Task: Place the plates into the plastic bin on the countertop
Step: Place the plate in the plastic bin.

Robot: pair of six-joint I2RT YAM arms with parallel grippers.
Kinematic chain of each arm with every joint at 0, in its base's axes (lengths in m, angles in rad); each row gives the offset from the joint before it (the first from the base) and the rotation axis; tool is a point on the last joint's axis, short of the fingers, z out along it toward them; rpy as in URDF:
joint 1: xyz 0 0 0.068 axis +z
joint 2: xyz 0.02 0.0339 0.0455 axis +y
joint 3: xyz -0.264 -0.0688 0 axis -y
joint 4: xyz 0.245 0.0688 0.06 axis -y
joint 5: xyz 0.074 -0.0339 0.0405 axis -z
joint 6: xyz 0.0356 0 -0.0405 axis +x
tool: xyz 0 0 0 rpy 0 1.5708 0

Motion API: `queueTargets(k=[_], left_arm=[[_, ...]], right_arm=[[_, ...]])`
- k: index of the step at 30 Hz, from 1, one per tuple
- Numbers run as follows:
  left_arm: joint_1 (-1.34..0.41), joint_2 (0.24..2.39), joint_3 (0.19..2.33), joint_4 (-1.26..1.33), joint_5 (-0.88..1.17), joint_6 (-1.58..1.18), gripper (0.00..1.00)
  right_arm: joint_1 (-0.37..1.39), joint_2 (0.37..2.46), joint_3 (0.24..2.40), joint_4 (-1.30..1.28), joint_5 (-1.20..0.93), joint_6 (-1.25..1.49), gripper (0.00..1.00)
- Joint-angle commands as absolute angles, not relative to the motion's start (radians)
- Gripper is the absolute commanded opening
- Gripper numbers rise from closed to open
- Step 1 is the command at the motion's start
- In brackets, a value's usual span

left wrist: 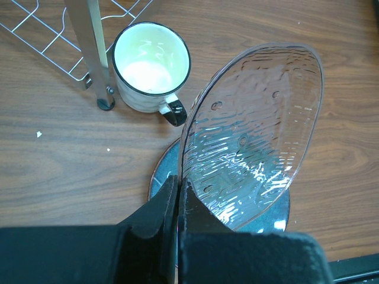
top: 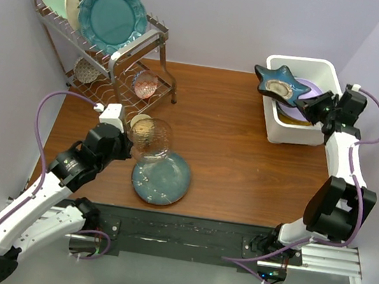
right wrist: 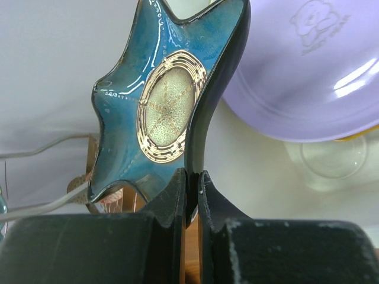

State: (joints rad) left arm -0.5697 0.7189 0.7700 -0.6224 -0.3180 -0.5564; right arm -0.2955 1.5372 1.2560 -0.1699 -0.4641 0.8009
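Note:
My left gripper (top: 126, 149) (left wrist: 177, 184) is shut on the rim of a clear ribbed plate (top: 152, 137) (left wrist: 254, 130), which hangs tilted above a dark teal plate (top: 163, 179) (left wrist: 161, 173) lying flat on the countertop (top: 231, 148). At the right, my right gripper (top: 316, 103) (right wrist: 192, 176) is shut on the edge of a blue star-shaped plate (top: 281, 85) (right wrist: 160, 94) with a gold centre, held on edge over the white plastic bin (top: 296, 134). A lavender plate (top: 312, 86) (right wrist: 308, 71) lies inside the bin, with a yellow rim showing under it.
A wire rack (top: 128, 49) at the back left holds mint, cream and teal plates upright, with a pink glass dish (top: 144, 85) lower down. A small cream cup (top: 138, 119) (left wrist: 151, 65) stands beside the rack leg (left wrist: 95, 53), just behind the clear plate.

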Motion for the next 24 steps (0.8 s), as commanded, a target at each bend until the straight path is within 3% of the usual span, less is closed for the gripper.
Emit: queueTargets(k=[1,24], left_arm=[[-0.563,0.704,0.762,-0.58,-0.321,-0.545,0.0],[-0.563,0.727,0.762,-0.575,-0.31,-0.542,0.0]], right_arm=[[-0.324,1.474,1.264,0.029,-0.454,0.865,0.0],[-0.419,1.514,1.108,0.094,-0.284,0.868,0.0]])
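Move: The right hand holds the blue star plate by its right-hand point, over the plastic bin, whose middle is about 4 cm ahead, level sideways and roughly 12 cm below. Inside, the lavender plate lies some 5 cm ahead and 10 cm down, with the yellow plate about 2 cm ahead, 2 cm left and 13 cm down. From the left hand, the bin is roughly 68 cm right, 27 cm ahead and 7 cm lower. Keeping its pinch, the right hand carries the star plate 8 cm right and 6 cm down, turning 15 degrees clockwise. ##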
